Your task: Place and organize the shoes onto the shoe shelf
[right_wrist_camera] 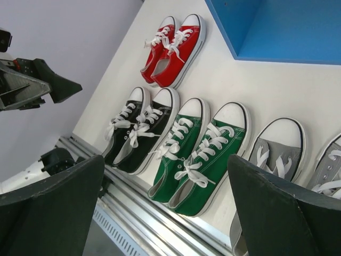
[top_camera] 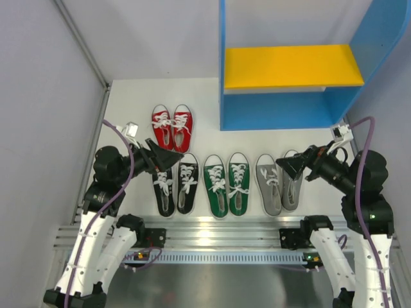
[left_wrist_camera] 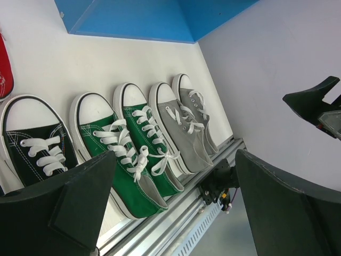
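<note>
Four pairs of sneakers lie on the white table. The red pair (top_camera: 172, 127) lies farther back at the left. The black pair (top_camera: 174, 186), green pair (top_camera: 227, 184) and grey pair (top_camera: 280, 183) form a row near the front edge. The blue shoe shelf (top_camera: 289, 110) with its yellow board (top_camera: 292, 66) stands at the back right, with nothing on it. My left gripper (top_camera: 168, 158) is open and empty above the black pair. My right gripper (top_camera: 289, 167) is open and empty above the grey pair. The green pair shows in both wrist views (left_wrist_camera: 128, 154) (right_wrist_camera: 200, 154).
An aluminium rail (top_camera: 218, 228) runs along the table's front edge by the arm bases. Grey walls close in the left and right sides. Bare white table lies between the red pair and the shelf (top_camera: 205, 102).
</note>
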Controlling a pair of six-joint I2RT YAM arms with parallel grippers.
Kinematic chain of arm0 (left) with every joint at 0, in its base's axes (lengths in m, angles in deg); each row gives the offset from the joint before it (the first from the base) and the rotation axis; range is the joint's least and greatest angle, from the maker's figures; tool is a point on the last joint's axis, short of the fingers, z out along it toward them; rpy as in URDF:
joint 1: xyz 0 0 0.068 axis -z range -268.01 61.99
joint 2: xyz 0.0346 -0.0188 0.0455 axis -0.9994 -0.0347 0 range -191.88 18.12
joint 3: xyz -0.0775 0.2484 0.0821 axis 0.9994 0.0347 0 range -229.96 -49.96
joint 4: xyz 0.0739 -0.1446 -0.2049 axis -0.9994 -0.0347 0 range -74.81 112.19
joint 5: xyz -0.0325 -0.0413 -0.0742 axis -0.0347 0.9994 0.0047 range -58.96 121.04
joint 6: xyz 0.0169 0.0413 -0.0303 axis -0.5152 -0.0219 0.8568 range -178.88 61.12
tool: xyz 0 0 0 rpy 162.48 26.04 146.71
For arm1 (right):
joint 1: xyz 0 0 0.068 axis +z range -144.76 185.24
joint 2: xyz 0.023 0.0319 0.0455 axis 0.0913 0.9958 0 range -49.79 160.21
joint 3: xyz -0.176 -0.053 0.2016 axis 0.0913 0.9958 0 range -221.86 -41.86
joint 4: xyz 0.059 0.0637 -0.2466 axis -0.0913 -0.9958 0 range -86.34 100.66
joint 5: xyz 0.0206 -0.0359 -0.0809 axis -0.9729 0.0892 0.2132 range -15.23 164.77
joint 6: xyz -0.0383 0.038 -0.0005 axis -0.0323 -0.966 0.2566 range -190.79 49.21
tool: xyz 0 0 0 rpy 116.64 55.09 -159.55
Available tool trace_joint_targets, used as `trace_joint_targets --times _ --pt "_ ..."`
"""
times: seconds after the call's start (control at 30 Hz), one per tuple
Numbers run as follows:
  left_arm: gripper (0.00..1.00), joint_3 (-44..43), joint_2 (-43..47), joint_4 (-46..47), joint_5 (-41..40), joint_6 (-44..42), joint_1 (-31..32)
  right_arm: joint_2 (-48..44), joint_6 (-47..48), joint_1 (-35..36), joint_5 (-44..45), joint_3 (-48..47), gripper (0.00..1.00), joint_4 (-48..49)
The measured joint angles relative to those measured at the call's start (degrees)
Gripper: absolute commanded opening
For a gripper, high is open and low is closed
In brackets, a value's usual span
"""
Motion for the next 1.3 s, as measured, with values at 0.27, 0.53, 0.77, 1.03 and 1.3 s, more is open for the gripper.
trace_joint_targets --times 0.27,0.53,0.77,1.03,1.3 --pt "0.99 0.0 0.0 0.0 0.1 0.0 0.0 -0.1 -0.2 0.0 -0.2 0.0 0.99 0.0" --pt "0.99 1.6 -0.3 0.1 0.4 -1.0 0.0 2.1 2.8 0.0 11.3 0.4 0.98 -6.2" --pt "0.98 6.8 -4.2 -0.5 -0.3 -1.1 0.0 6.6 1.2 4.9 27.7 4.2 0.97 -16.7" --pt "0.99 7.5 -4.5 -0.5 -0.6 -1.0 0.0 12.7 -7.8 20.1 42.2 8.3 0.98 -20.3" --pt "0.99 8.2 -3.5 -0.5 -0.9 -1.1 0.0 27.0 -21.6 43.9 57.5 8.0 0.99 -21.3"
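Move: The grey pair lies almost beneath the open right hand, about 3 cm ahead, 1 cm to its right and some 27 cm below. The green pair is about 20 cm left of the grey one, level with it; the shelf's near edge is roughly 20 cm farther out. From the left hand the black pair lies 2 cm back, 4 cm left and 24 cm down, with the green pair 15 cm right and 2 cm back, and the red pair 19 cm ahead, 5 cm left. Down towards the heels of the grey shoes goes the right hand, sinking about 20 cm; it swings some 6 cm right on the way, then comes partly back left while drawing slightly back. Its wrist turns the wide-open fingers from forward-left to steeply down, short of visible contact. The left hand, also open, drops about 8 cm towards the black shoes, tips a little further down, then holds there. ##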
